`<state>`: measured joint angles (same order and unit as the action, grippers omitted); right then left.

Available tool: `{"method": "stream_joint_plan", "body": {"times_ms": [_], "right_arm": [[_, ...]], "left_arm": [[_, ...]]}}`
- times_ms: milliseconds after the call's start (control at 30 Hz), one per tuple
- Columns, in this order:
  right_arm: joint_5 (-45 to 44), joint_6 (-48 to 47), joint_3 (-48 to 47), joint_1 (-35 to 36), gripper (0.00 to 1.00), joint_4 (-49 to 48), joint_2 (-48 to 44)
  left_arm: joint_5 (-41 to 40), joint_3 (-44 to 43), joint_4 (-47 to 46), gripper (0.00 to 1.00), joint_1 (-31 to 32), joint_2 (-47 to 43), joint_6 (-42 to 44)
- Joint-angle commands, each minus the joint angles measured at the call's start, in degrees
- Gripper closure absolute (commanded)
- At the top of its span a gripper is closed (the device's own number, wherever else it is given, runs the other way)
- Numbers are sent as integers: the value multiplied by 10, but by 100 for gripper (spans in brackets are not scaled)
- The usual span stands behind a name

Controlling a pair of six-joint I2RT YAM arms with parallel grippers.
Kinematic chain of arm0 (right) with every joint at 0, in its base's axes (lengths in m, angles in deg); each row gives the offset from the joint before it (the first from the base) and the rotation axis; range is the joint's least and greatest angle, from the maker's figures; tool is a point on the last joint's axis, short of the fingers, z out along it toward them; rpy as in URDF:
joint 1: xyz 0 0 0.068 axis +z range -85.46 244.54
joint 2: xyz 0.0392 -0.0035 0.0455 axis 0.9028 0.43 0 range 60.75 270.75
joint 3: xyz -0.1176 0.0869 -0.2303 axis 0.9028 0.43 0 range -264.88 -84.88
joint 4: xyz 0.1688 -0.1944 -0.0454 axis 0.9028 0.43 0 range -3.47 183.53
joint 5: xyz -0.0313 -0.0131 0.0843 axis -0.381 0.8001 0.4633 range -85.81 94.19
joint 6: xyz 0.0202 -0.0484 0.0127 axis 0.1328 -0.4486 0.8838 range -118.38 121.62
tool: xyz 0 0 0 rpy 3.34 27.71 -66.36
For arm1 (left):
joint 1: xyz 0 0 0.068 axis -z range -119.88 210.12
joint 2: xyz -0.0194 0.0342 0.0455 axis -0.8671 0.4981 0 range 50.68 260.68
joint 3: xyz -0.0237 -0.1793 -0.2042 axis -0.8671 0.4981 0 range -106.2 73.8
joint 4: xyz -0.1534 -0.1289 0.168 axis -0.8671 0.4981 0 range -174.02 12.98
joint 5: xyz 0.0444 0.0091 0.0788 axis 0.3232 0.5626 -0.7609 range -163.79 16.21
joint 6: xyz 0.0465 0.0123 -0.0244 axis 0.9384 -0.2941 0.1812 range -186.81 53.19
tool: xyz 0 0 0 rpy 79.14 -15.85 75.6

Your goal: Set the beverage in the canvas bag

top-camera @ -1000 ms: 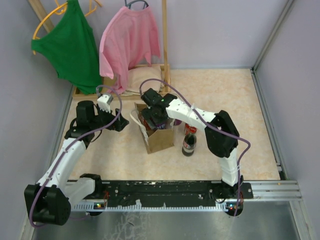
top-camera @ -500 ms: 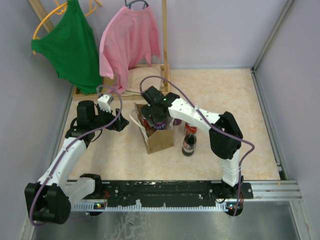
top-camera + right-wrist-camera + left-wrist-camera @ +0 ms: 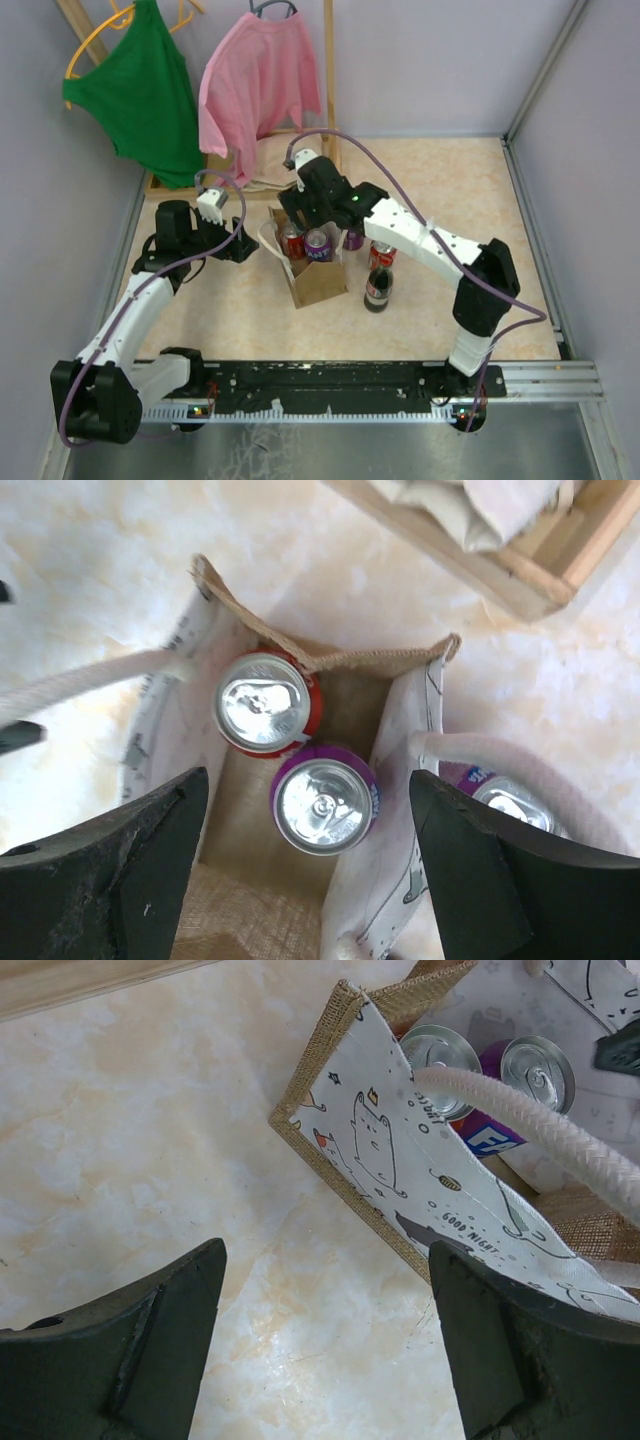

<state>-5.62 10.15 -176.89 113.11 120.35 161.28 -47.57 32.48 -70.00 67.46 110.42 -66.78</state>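
The tan canvas bag [image 3: 318, 280] stands open mid-table with white rope handles [image 3: 540, 1130]. A red can [image 3: 265, 702] and a purple can [image 3: 323, 800] stand upright inside it, also seen from the top [image 3: 292, 243] [image 3: 318, 244]. My right gripper [image 3: 305, 825] is open and empty, hovering above the bag's mouth [image 3: 303, 212]. My left gripper [image 3: 325, 1290] is open and empty, low over the table just left of the bag's [image 3: 380, 1150] side wall [image 3: 245, 243]. The bag's white printed lining [image 3: 390, 750] shows in the right wrist view.
Just right of the bag stand another purple can [image 3: 353, 239], a red can [image 3: 381, 256] and a dark cola bottle [image 3: 377, 288]. Behind it is a wooden rack base [image 3: 300, 135] with a beige folded cloth [image 3: 285, 155], a green top [image 3: 140, 90] and a pink shirt [image 3: 255, 85].
My right gripper has lifted up and back out of the bag, leaving the purple can standing inside beside the red one. The left arm has not moved.
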Motion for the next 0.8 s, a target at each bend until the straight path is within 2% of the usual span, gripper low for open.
{"method": "stream_joint_plan", "body": {"times_ms": [0, 100, 233, 333, 500, 767], "right_arm": [[34, -8, -9, -2, 19, -109, -81], [-6, -17, -42, -6, 20, -125, -100], [-79, -12, -93, -42, 21, -98, -100], [-94, 19, -137, -101, 22, -12, -76], [-72, 48, -227, -181, 22, 171, 19], [1, 62, -195, -234, 21, 248, 48]], "left_arm": [[10, -21, -18, 12, -4, 3, 3], [9, -22, -20, 12, -5, 4, 3], [9, -23, -22, 12, -5, 5, 4], [8, -22, -22, 12, -4, 3, 4], [8, -20, -22, 12, -5, 0, 4], [6, -15, -19, 12, -4, -6, 4]]}}
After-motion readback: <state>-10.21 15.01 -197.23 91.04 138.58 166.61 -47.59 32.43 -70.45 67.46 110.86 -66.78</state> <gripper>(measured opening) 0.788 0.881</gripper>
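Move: The loose purple can stands about 13 cm to the right of the right hand, 2 cm farther out and some 14 cm lower. The red can outside the bag is roughly 7 cm to the right of that can and 6 cm nearer the base. The canvas bag, already holding two cans, is just below the right hand, its middle about 3 cm back, 2 cm right and 13 cm down. From the left hand, the loose purple can lies about 28 cm right, 8 cm ahead and 10 cm down. In one quick arc the right hand climbs about 16 cm clear of the bag, swings some 16 cm right and 11 cm forward past the loose purple can to its far side, then sinks again by about 10 cm. It turns some 30 degrees clockwise on the way, fingers staying wide open and empty. ##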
